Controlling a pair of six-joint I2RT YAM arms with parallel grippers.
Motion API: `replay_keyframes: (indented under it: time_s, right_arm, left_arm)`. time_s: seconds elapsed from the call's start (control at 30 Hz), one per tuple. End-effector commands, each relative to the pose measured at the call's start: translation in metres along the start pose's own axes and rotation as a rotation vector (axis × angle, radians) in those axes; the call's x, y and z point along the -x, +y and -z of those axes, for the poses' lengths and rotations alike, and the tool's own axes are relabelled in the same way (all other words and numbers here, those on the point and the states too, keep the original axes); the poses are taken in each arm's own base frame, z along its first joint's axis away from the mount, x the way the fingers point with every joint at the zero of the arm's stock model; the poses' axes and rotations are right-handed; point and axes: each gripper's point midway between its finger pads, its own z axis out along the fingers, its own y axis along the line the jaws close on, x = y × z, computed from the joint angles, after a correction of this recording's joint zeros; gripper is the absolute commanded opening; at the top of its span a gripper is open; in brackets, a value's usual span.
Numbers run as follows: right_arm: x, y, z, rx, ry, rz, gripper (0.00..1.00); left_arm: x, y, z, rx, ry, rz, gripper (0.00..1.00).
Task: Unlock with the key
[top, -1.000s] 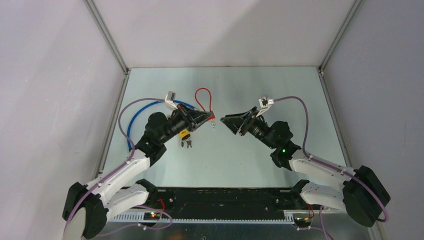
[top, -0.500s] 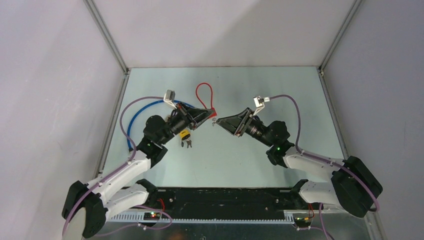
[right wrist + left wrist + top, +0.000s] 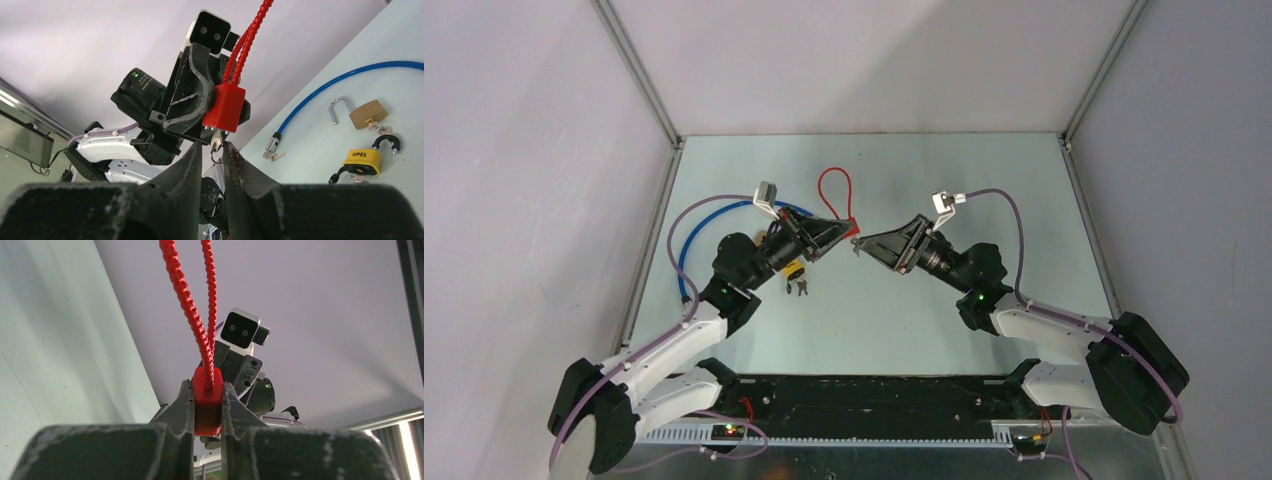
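The red lock body (image 3: 206, 400) is clamped between the jaws of my left gripper (image 3: 207, 385), held up above the table. Its red coiled cable loop (image 3: 832, 192) rises from it. In the top view the left gripper (image 3: 844, 232) and right gripper (image 3: 861, 241) meet tip to tip. A small silver key (image 3: 216, 141) with a ring sticks out of the underside of the red lock (image 3: 225, 107). My right gripper (image 3: 212, 145) has its fingertips on either side of the key head. The gap is narrow, and a sliver of space shows on the left side.
On the table under the left arm lie a blue cable lock (image 3: 325, 85) with keys at its end, a brass padlock (image 3: 367, 114) with its shackle open, and a yellow padlock (image 3: 362, 160). The yellow padlock (image 3: 793, 268) and loose keys (image 3: 800, 288) show in the top view.
My right arm has moved left toward the held lock, and its jaws have narrowed around the key. The left arm keeps the red lock in about the same place.
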Motion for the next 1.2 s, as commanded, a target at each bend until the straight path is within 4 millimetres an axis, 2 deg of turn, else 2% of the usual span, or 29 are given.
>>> replay_keyframes:
  time_s: [0.0, 0.43, 0.73, 0.87, 1.0, 1.17]
  right_arm:
    - [0.009, 0.015, -0.004, 0.057, -0.016, 0.008, 0.25]
    - [0.003, 0.018, -0.006, 0.078, 0.012, -0.013, 0.22]
    - [0.009, 0.021, -0.011, 0.083, 0.004, 0.026, 0.00]
    - [0.015, 0.023, -0.015, 0.073, -0.002, 0.088, 0.00]
    - [0.024, 0.019, -0.017, 0.019, 0.000, 0.221, 0.00]
    - [0.037, 0.011, -0.017, -0.039, 0.000, 0.276, 0.00]
  left_arm:
    - [0.006, -0.026, 0.000, -0.092, -0.031, -0.024, 0.00]
    - [0.006, -0.027, -0.001, -0.097, -0.032, -0.021, 0.00]
    - [0.001, -0.022, -0.001, -0.089, -0.022, -0.016, 0.00]
    - [-0.003, -0.013, 0.000, -0.070, -0.020, -0.016, 0.00]
    - [-0.009, -0.003, 0.001, -0.049, -0.010, -0.026, 0.00]
    - [-0.024, -0.010, -0.001, -0.073, 0.048, -0.047, 0.00]
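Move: The key in the red lock's underside sits almost between the right fingertips, about 1 cm to their left. The lock body, already in the left gripper, is some 3 cm left, 1 cm ahead and 1 cm above. On the table some 25 cm below lie the yellow padlock, about 13 cm left and 6 ahead, and the brass padlock, roughly 19 left and 13 ahead. From the left hand, the key is 3 cm right, 1 back and 1 below. Pinch the key's bow just under the red lock: ease the right gripper about 1 cm left towards the lock while closing its part-open fingers fully. Once shut, roll that hand nearly 10 degrees counter-clockwise, seen from behind it, letting the fingertips dip a little. Keep the left gripper clamped on the lock body as the counterhold. ##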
